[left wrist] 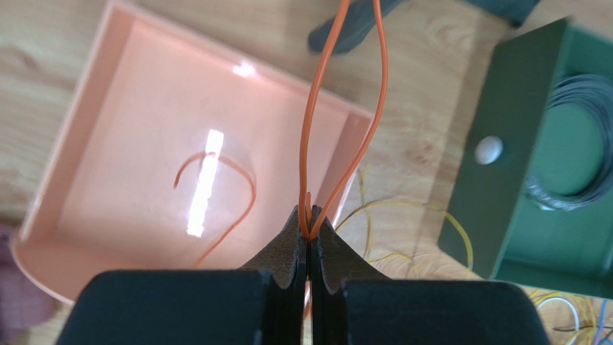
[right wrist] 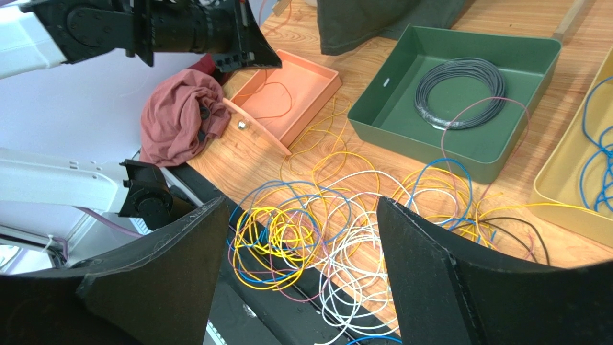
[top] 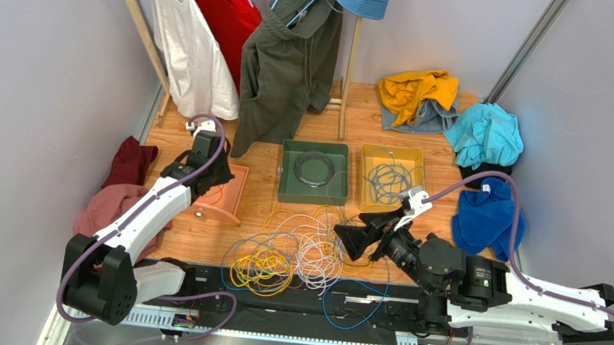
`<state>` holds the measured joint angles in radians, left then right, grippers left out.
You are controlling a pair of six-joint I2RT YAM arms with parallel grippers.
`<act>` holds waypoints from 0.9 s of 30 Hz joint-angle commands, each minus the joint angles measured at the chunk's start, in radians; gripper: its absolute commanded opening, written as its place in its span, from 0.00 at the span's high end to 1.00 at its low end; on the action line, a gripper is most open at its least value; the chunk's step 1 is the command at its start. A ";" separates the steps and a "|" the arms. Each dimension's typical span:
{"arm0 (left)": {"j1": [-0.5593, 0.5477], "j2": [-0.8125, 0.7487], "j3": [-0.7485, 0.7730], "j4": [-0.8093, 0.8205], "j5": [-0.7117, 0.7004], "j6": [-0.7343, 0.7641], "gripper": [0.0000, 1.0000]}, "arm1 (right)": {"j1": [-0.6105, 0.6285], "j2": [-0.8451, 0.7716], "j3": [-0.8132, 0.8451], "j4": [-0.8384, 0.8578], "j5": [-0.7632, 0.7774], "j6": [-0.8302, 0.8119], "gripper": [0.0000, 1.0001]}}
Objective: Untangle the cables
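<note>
The cables lie in a loose tangle of yellow, blue, white and pinkish loops on the wood by the near edge, and the same cables show in the right wrist view. My left gripper hangs over the salmon tray. That left gripper is shut on a thin orange cable, whose two strands run away from the tips. Another stretch of orange cable lies in the salmon tray. My right gripper is open above the tangle's right side. Nothing sits between the right gripper fingers.
A green tray holds a grey coil. A yellow tray holds blue cables. Clothes hang on a rack at the back. Cloth piles lie at right and left.
</note>
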<state>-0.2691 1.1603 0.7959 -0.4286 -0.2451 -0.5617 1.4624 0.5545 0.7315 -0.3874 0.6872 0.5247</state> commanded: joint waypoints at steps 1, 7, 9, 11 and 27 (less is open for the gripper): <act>0.014 0.013 -0.078 0.089 -0.036 -0.135 1.00 | -0.004 0.019 0.014 0.041 -0.028 0.021 0.21; 0.102 0.117 -0.101 0.152 0.000 -0.171 1.00 | -0.004 -0.002 0.005 0.022 -0.020 0.026 0.21; 0.107 0.151 -0.104 0.152 0.012 -0.190 1.00 | -0.002 -0.005 0.003 0.022 -0.015 0.023 0.21; 0.107 0.157 -0.129 0.160 0.017 -0.242 1.00 | -0.002 -0.001 0.003 0.027 -0.014 0.017 0.21; 0.090 -0.212 -0.043 -0.042 0.026 -0.228 0.01 | -0.004 0.077 0.013 0.071 -0.038 0.031 0.21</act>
<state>-0.1658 1.0386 0.6842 -0.4026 -0.2405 -0.7944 1.4624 0.6121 0.7315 -0.3798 0.6594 0.5350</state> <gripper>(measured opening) 0.961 0.788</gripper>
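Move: The left hand grips the orange cable over the orange tray, whose middle lies some 10 cm below it, about 4 cm to its left and 2 cm ahead. The green box stands about 18 cm to the hand's right and 8 cm farther out; the cable tangle lies some 17 cm to its right and 11 cm back. From the right hand the orange tray is about 28 cm to the left, 18 cm ahead and 25 cm below. The left hand, still pinching the orange cable shut between its fingertips, sinks about 8 cm into the orange tray's space, easing some 2.5 cm left towards the tray's middle and turning about 15 degrees counter-clockwise. At the bottom the fingers begin to open and let go of the cable, and the hand turns back upward, spreading the fingers almost fully as it climbs some 8 cm clear, back to its starting height. ##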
